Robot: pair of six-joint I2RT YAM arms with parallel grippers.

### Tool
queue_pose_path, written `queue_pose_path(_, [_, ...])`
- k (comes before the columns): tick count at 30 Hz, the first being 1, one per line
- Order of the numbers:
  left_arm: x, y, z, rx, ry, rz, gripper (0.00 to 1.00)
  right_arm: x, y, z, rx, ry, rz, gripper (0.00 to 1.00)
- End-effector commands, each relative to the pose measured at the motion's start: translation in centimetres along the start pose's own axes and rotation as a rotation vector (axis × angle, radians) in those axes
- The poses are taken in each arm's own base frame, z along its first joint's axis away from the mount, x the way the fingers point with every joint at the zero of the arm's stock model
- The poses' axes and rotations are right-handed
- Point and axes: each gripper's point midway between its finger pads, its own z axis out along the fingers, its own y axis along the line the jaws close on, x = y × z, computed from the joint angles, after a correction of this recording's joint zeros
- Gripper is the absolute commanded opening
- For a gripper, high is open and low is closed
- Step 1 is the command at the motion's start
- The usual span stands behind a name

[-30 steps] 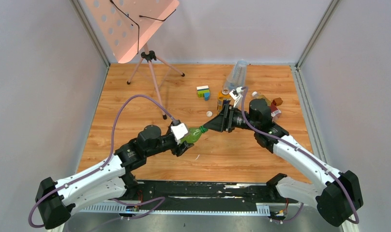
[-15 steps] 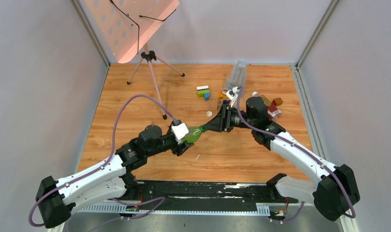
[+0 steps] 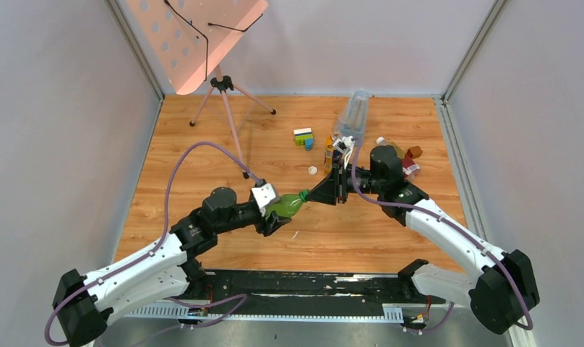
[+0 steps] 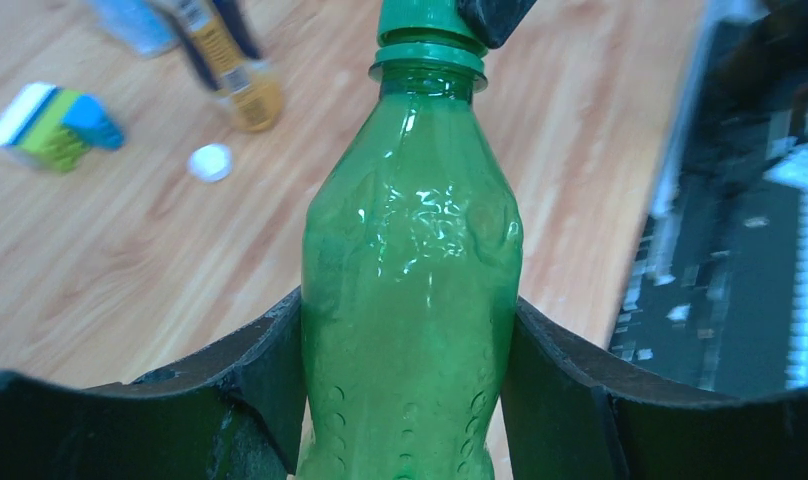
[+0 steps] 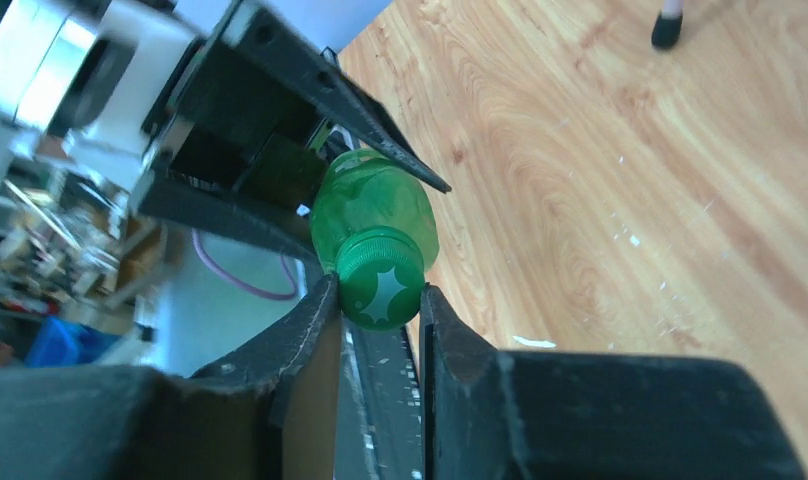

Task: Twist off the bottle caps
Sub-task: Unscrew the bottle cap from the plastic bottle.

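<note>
My left gripper (image 3: 276, 210) is shut on the body of the green bottle (image 3: 285, 204), held above the table with its neck toward the right. From the left wrist, the bottle (image 4: 410, 260) fills the gap between both fingers of that gripper (image 4: 408, 305). My right gripper (image 3: 308, 193) is shut on the green cap (image 3: 303, 194). In the right wrist view the cap (image 5: 380, 280) is pinched between the tips of this gripper (image 5: 378, 288), with the bottle (image 5: 375, 205) behind it. A loose white cap (image 3: 313, 170) lies on the table.
An amber bottle with a yellow label (image 3: 329, 152) lies beside a tall clear bluish container (image 3: 353, 112). Behind my right arm lie another amber bottle with a red label (image 3: 407, 167) and a reddish-brown block (image 3: 415, 152). Toy bricks (image 3: 303, 136) and a stand's tripod (image 3: 224, 94) are farther back.
My right gripper has closed onto the green cap and its wrist has turned. The left arm and bottle have shifted slightly.
</note>
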Motion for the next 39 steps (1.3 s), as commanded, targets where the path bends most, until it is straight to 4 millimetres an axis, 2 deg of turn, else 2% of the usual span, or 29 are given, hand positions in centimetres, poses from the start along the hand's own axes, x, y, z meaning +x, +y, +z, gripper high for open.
queue_pose_path(1, [-3.9, -0.8, -0.6, 0.147, -0.186, -0.133, 0.00, 0.4, 3.7, -1.6, -0.206, -0.005, -0.429, 0.00])
queue_pose_path(6, [-5.5, -1.3, -2.0, 0.299, -0.281, -0.233, 0.00, 1.2, 4.8, -2.7, -0.272, -0.003, -0.623, 0.00])
queue_pose_path(11, [-6.1, -3.4, -2.4, 0.479, -0.272, -0.266, 0.00, 1.0, 5.0, -3.0, -0.270, -0.016, -0.692, 0.01])
queue_pose_path(13, [-6.1, -3.4, -2.3, 0.489, -0.266, -0.266, 0.00, 0.1, 4.7, -3.0, -0.212, -0.036, -0.664, 0.19])
queue_pose_path(16, [-5.7, -2.6, -2.0, 0.429, -0.252, -0.256, 0.00, -1.3, 4.2, -3.0, -0.109, -0.068, -0.538, 0.52])
queue_pose_path(18, [-5.3, -2.0, -2.0, 0.379, -0.228, -0.231, 0.00, -1.2, 4.2, -3.3, -0.079, -0.071, -0.449, 0.63])
queue_pose_path(20, [-4.7, -1.1, -2.1, 0.311, -0.204, -0.213, 0.00, -1.0, 4.5, -3.6, -0.070, -0.081, -0.389, 0.68])
queue_pose_path(23, [-4.2, -0.2, -2.2, 0.239, -0.186, -0.192, 0.00, -1.3, 4.7, -4.0, -0.042, -0.119, -0.310, 0.70])
queue_pose_path(27, [-3.9, 1.1, -1.9, 0.135, -0.195, -0.163, 0.00, -3.2, 3.8, -4.3, 0.071, -0.220, -0.112, 0.71])
queue_pose_path(30, [-3.5, 1.5, -1.5, 0.040, -0.165, -0.088, 0.00, -4.7, 3.6, -4.0, 0.095, -0.272, -0.015, 0.71])
queue_pose_path(31, [-3.4, 1.0, -1.4, 0.042, -0.149, -0.059, 0.00, -4.9, 3.4, -3.8, 0.100, -0.271, 0.017, 0.71])
queue_pose_path(32, [-3.3, 1.6, -1.3, -0.003, -0.142, -0.043, 0.00, -5.0, 3.2, -3.5, 0.104, -0.268, 0.053, 0.71])
queue_pose_path(33, [-3.4, 1.2, -1.2, 0.001, -0.136, -0.014, 0.00, -5.0, 3.2, -3.2, 0.097, -0.259, 0.078, 0.71])
queue_pose_path(34, [-3.5, 1.7, -1.2, -0.035, -0.132, 0.005, 0.00, -5.0, 3.1, -2.9, 0.093, -0.249, 0.104, 0.71])
queue_pose_path(39, [-3.3, 1.6, -1.1, -0.064, -0.114, 0.043, 0.00, -4.4, 1.9, -1.4, 0.086, -0.201, 0.223, 0.70])
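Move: The right hand has its fingertips around the green bottle's cap, about 1 cm to its left and level. From the left hand, which holds the bottle, that cap is some 4 cm ahead, 8 cm to the right and 5 cm higher. From the right hand, a white cap lies about 17 cm ahead, 2 cm right and 21 cm below; the orange bottle stands roughly 18 cm ahead, 7 cm right, its middle 11 cm below. Still pinching the green cap, the right hand rolls it about 35 degrees, top edge backward, carrying up and back some 5 cm, while the left hand keeps its grip and counter-turns the bottle, riding back and up too. The right fingers then open wide, ease a little to the right off the cap, and roll back while swinging forward and, last, down to it; the left hand returns nearly to its start. ##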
